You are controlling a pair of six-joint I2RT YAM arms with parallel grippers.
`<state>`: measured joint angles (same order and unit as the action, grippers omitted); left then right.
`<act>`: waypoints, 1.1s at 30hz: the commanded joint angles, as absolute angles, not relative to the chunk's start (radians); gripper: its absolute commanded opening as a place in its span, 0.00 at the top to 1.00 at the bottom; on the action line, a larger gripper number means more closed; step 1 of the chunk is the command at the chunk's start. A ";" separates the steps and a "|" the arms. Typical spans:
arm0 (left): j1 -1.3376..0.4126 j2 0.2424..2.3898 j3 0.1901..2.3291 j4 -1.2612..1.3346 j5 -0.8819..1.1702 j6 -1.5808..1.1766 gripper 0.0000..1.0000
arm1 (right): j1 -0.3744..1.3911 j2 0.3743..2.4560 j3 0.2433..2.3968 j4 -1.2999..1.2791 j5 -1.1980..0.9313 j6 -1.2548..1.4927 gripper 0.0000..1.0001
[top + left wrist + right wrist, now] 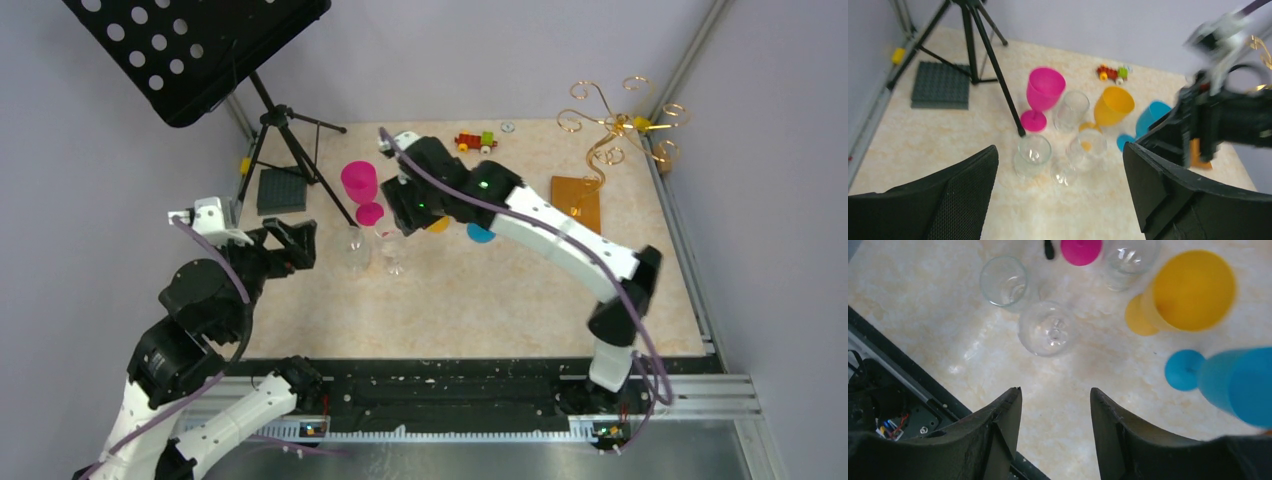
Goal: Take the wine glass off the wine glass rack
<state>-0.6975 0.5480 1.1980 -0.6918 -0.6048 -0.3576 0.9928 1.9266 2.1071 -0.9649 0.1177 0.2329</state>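
Note:
The wine glass rack, gold wire on an orange-brown base, stands at the far right with no glass showing on its arms. Three clear wine glasses stand upright mid-table; one is just ahead of my right gripper, which hangs open over bare tabletop and holds nothing. From above, that gripper hovers just behind this glass. My left gripper is wide open and empty, facing the clear glasses from the left. In the top view it sits left of them.
A pink goblet, a yellow one and a blue one crowd behind the clear glasses. A black music stand's tripod and a grey plate are at the back left. A toy train lies at the back.

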 commanded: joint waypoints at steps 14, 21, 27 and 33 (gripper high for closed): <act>-0.701 0.513 1.254 -1.111 -0.411 -0.597 0.01 | 1.005 0.745 1.454 -0.907 0.795 0.344 0.16; -0.702 0.427 1.252 -1.091 -0.460 -0.510 0.01 | 1.005 0.514 1.417 -0.953 0.868 0.314 0.13; -0.702 0.374 1.283 -1.078 -0.501 -0.485 0.01 | 1.005 0.390 1.401 -0.898 0.900 0.264 0.13; -0.702 0.326 1.283 -1.074 -0.497 -0.474 0.01 | 1.005 0.310 1.333 -0.875 0.914 0.280 0.13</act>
<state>-0.6987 0.3450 1.2629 -1.1072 -0.4877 -0.4976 0.9977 0.3317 1.3766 -0.9020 0.8890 0.2897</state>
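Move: Just ahead of the empty right hand, about 4 cm forward, 3 cm left and 16 cm below, stands the clear wine glass last set down. A second clear glass stands level with it, some 9 cm farther left. The yellow glass is about 15 cm ahead and 6 cm right of the hand, the blue one 13 cm ahead and 17 cm right. From the left hand, the last-set glass lies roughly 15 cm ahead, 11 cm right, 31 cm below. Sweeping away from the clear glass with nothing held, the right hand goes fast some 44 cm right, back and up, rising mostly in the first half; it swings clockwise, levels to point forward and opens wider. Clear of the glasses, the left hand, still wide open, dips about 7 cm and tips down, then partly rises and levels, drawing back throughout, first slightly right, then left. ##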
